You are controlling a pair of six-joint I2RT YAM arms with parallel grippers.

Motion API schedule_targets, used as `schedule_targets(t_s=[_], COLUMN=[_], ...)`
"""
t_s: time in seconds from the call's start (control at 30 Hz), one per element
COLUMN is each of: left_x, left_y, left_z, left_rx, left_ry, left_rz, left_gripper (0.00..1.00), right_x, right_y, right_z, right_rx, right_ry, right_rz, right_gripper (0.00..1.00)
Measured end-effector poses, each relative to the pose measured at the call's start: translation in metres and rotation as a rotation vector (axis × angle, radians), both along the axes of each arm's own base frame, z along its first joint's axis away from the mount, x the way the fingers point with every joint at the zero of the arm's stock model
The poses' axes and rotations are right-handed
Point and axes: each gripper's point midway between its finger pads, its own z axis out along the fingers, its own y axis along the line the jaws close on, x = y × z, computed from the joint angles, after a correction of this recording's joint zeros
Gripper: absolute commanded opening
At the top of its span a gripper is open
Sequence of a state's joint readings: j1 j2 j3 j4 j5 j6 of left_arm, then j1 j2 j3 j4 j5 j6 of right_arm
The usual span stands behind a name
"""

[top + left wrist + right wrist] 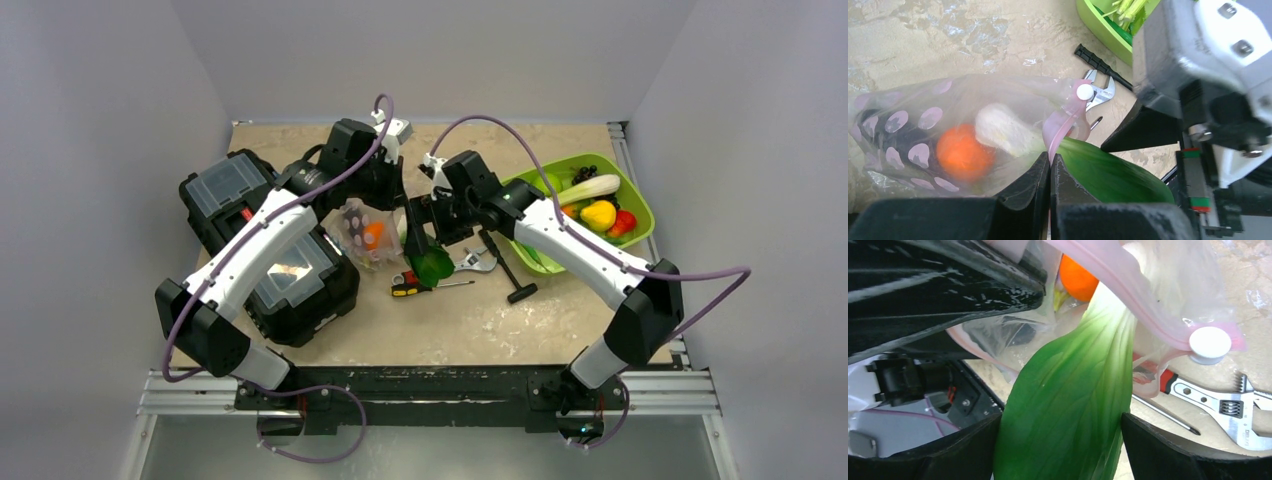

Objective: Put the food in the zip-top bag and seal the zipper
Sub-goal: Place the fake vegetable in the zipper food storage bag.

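Observation:
The zip-top bag point(362, 232) hangs off the table, clear with pale spots, held up by its mouth. My left gripper point(1050, 162) is shut on the pinkish zipper point(1063, 127), just below the white slider point(1084, 92). An orange ball point(963, 152) and a whitish piece point(1003, 130) lie inside the bag. A green leaf point(1073, 390) pokes pale end first into the bag's mouth, under the zipper point(1128, 295). My right gripper point(1060, 417) is open, its fingers wide on either side of the leaf's broad end. More food sits in the lime tray point(640, 215).
A black toolbox stands at the left under the left arm. A wrench point(475, 262), a black-and-yellow screwdriver point(420, 288) and a black T-handle tool point(510, 270) lie on the table below the bag. Both wrists crowd together around the bag's mouth.

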State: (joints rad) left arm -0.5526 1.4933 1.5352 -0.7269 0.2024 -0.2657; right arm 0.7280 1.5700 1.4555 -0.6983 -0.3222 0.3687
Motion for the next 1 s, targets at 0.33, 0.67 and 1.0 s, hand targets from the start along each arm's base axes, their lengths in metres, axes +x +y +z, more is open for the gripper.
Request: schedule_targets(t_s=[0.33,0.67,1.0], left_x=[0.000,-0.001,0.006], left_y=[0.000,0.000,-0.003], left_z=[-0.002,-0.003,0.006], left_rx=[0.005,0.012,-0.013], left_ry=[0.005,0.002,-0.039], left_rz=[0.000,-0.012,-0.020], left_gripper=[0.00,0.00,0.00], right_x=[0.005,0.018,0.030], right_y=[0.004,0.000,0.019], right_z=[-0.030,0.013,0.033], right_rx=[-0.103,0.070,0.185], right_ry=[-0.122,-0.377,-0.474], right_rz=[-0.005,-0.059,-0.046], right_gripper=[0.00,0.00,0.00])
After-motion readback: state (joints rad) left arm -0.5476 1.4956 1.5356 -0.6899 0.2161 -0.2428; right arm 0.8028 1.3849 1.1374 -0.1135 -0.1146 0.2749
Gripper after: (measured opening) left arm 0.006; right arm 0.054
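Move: The green leafy vegetable hangs half out of the bag, its middle some 4 cm below my open right fingers and 2 cm to the left. From this hand the bag mouth is about 4 cm ahead and 5 cm left, slightly lower; the orange ball lies level, 10 cm left and 13 cm down; the wrench is 8 cm back, 5 cm right and 17 cm below. From my left hand the leafy vegetable is 6 cm back, 2 cm right and 7 cm lower. My right hand sinks about 3.5 cm over the leaf and shuts its fingers, pinching the leafy end. Then I lift it some 8 cm, edging forward and tipping my fingers up towards level by nearly 30 degrees, and finish slightly left and down towards the bag mouth. My left hand keeps its pinch on the pink rim almost in place. ##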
